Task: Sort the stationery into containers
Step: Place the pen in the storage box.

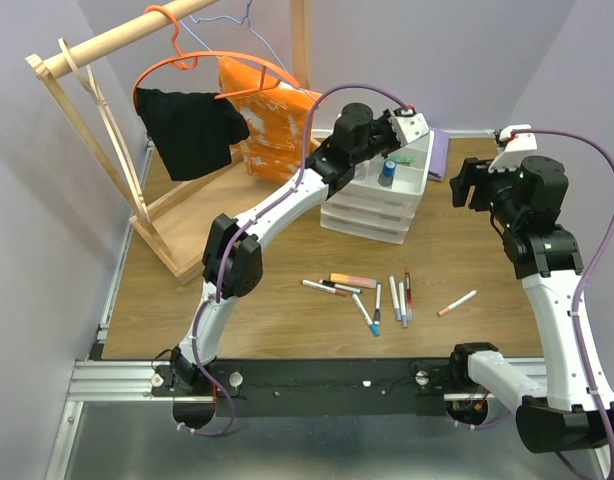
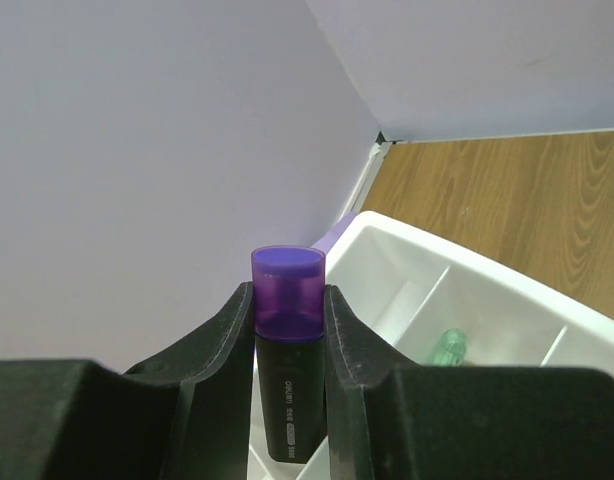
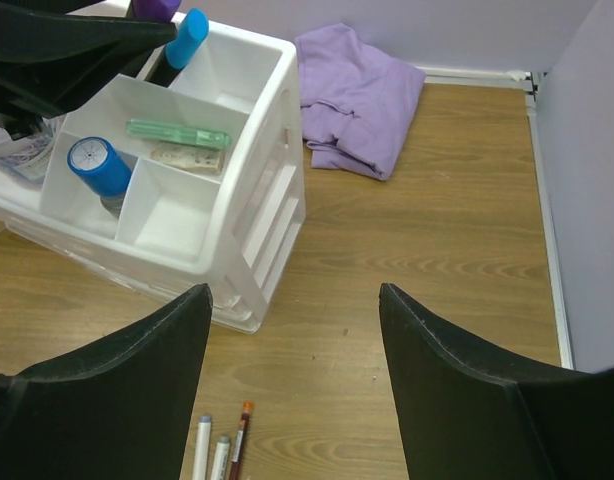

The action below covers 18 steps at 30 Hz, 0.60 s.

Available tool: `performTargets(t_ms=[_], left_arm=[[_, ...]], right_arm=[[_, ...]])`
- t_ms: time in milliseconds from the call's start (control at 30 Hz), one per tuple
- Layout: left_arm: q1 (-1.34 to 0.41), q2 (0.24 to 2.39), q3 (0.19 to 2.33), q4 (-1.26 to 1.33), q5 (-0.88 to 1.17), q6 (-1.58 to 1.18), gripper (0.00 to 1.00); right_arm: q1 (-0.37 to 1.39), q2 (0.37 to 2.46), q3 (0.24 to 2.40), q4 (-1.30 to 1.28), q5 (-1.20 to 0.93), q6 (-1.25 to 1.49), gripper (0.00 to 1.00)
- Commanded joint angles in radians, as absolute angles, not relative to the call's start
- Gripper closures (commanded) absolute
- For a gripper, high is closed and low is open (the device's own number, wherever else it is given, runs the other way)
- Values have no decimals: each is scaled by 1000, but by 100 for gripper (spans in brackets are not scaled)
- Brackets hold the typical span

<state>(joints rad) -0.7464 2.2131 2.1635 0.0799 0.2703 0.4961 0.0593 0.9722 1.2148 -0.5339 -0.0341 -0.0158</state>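
Observation:
My left gripper (image 2: 288, 292) is shut on a black highlighter with a purple cap (image 2: 287, 400), held upright over the far end of the white organiser's divided tray (image 2: 457, 255). In the top view that gripper (image 1: 407, 125) hangs above the organiser (image 1: 372, 215). The tray holds a blue-capped bottle (image 3: 99, 167), a green highlighter (image 3: 177, 133) and a blue highlighter (image 3: 187, 38). My right gripper (image 3: 294, 292) is open and holds nothing, above bare wood right of the organiser. Several pens (image 1: 372, 300) lie on the table in front, and an orange-tipped one (image 1: 456, 303) lies apart.
A purple cloth (image 3: 352, 85) lies crumpled just right of the organiser. At the back left stands a wooden clothes rack (image 1: 97, 45) with an orange hanger, a black garment (image 1: 187, 130) and an orange bag (image 1: 272, 125). Lilac walls close in the table.

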Motion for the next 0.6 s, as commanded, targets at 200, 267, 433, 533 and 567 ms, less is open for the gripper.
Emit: performTargets(t_ms=[200, 267, 433, 533, 567], left_arm=[[-769, 2194, 2138, 120, 184, 519, 59], [-772, 2165, 2140, 126, 172, 512, 54], [-796, 2077, 2118, 150, 123, 502, 44], [-822, 2016, 2109, 152, 77, 526, 40], [-830, 1981, 2109, 149, 62, 537, 39]], right_arm=[[44, 953, 1190, -514, -57, -3, 25], [43, 953, 1190, -514, -58, -5, 25], [38, 945, 1183, -506, -69, 25, 25], [34, 937, 1181, -505, -74, 28, 25], [32, 933, 1181, -506, -74, 29, 25]])
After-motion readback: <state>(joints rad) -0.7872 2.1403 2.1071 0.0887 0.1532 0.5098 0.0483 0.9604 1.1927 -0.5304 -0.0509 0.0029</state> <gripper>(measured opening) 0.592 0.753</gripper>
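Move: The left hand holds the purple-capped black pen over the left part of the storage box's back compartment, whose middle lies about 4 cm to its right, level ahead and some 8 cm below. The blue-capped pen leans about 3 cm to the right and 1 cm farther out, 6 cm down; the green highlighter lies roughly 6 cm back, 2 cm right and 10 cm below. From the right hand the compartment is about 15 cm ahead, 18 cm left and 8 cm lower. Easing the purple-capped pen about 1 cm farther down into the back compartment, the left hand opens its fingers from around the cap and lets go. With the fingers still spreading, it then turns back and lifts some 3 cm off the lowest point, drawing back about 1.5 cm towards the base, the wrist barely turning. ##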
